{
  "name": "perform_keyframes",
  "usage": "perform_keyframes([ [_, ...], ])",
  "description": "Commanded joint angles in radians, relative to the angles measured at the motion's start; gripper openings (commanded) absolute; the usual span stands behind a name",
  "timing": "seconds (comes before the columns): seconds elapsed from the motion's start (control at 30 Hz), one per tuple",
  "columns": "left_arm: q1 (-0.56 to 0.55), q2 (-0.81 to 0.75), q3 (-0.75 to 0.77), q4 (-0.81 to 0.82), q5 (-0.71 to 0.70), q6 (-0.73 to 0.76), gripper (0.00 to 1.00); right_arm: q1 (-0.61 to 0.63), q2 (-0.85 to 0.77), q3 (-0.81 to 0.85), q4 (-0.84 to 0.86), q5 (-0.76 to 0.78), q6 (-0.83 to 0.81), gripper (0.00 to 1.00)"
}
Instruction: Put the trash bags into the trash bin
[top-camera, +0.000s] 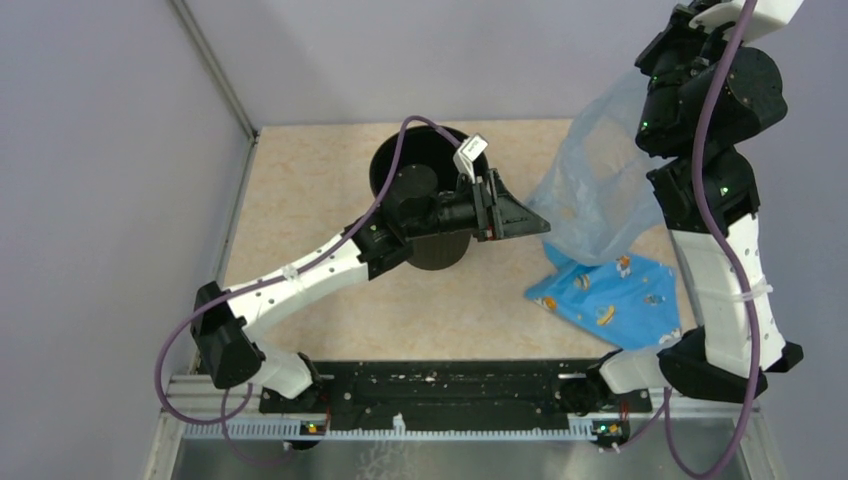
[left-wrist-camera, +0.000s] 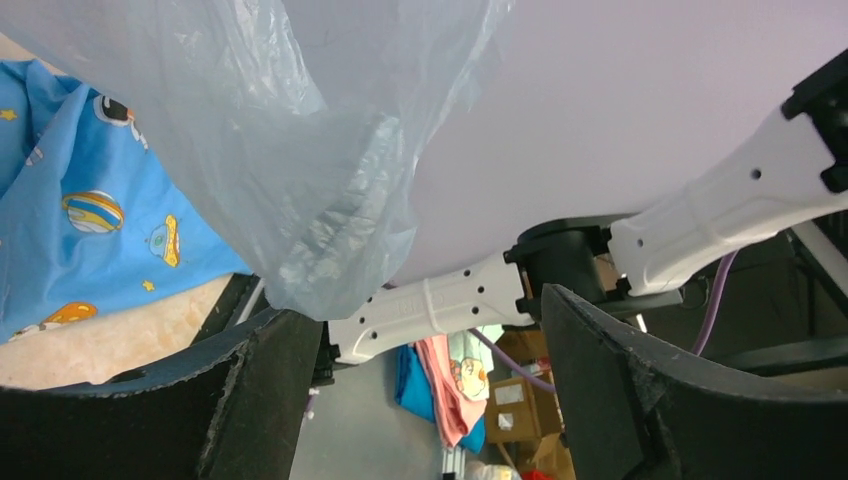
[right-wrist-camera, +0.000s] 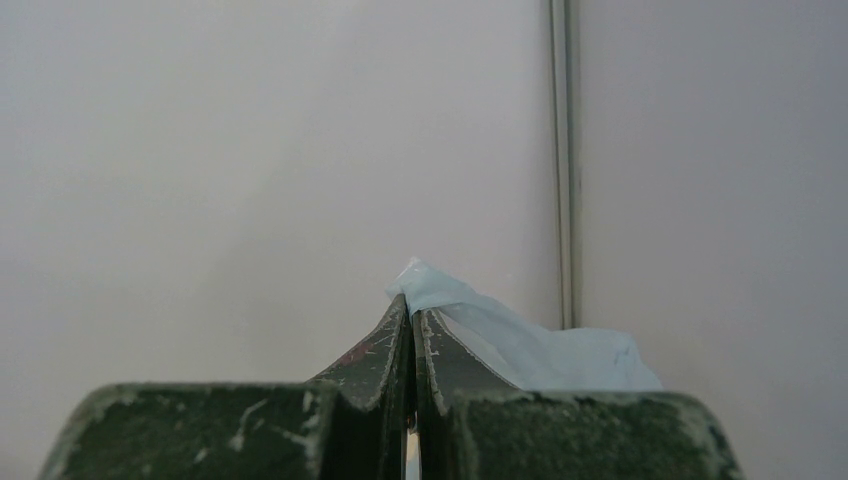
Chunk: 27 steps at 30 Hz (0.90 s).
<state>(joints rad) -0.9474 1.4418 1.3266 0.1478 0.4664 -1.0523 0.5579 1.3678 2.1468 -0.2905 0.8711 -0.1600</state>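
Observation:
The pale translucent trash bag (top-camera: 592, 190) hangs in the air at the right of the table, its lower end over a blue cloth. My right gripper (right-wrist-camera: 412, 312) is shut on the bag's top edge (right-wrist-camera: 520, 350); in the top view its fingers are hidden behind the raised arm. The round black trash bin (top-camera: 384, 170) stands upright at the table's middle, partly covered by my left arm. My left gripper (top-camera: 535, 222) is open and empty, pointing right, close to the bag's left side. In the left wrist view the bag (left-wrist-camera: 300, 150) hangs just above the wide-apart fingers (left-wrist-camera: 250, 390).
A blue cloth with cartoon prints (top-camera: 610, 295) lies flat at the right front of the table, also in the left wrist view (left-wrist-camera: 90, 220). Grey walls close the left and back sides. The right arm's white link (left-wrist-camera: 440, 305) crosses behind the bag.

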Motion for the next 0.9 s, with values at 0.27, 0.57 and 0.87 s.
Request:
perform_keyframes([
  [0.27, -0.014, 0.054, 0.035, 0.122, -0.188, -0.108, 0.81, -0.007, -0.057, -0.051, 0.047, -0.031, 0.016, 0.00],
  [0.57, -0.009, 0.095, 0.038, 0.234, -0.249, -0.066, 0.56, -0.007, -0.085, -0.066, 0.037, -0.075, 0.028, 0.00],
  [0.87, 0.054, 0.117, 0.182, 0.250, -0.190, 0.100, 0.14, -0.007, -0.183, -0.144, 0.100, -0.171, 0.014, 0.00],
])
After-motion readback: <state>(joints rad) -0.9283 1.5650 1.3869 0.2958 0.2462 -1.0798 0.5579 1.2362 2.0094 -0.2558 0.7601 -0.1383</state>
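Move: The near left edge of the translucent trash bag, which hangs from the right hand, lies about 6 cm ahead of the left hand, 3 cm to its right and roughly level. The bin stands some 13 cm ahead, 15 cm left and 20 cm lower; the blue patterned bag lies about 5 cm ahead, 20 cm right and 36 cm below. From the right hand, that edge is about 8 cm back, 8 cm left and 24 cm down. Left hand goes forward about 7 cm, closing to pinch the trash bag's edge; the right keeps its hold. ##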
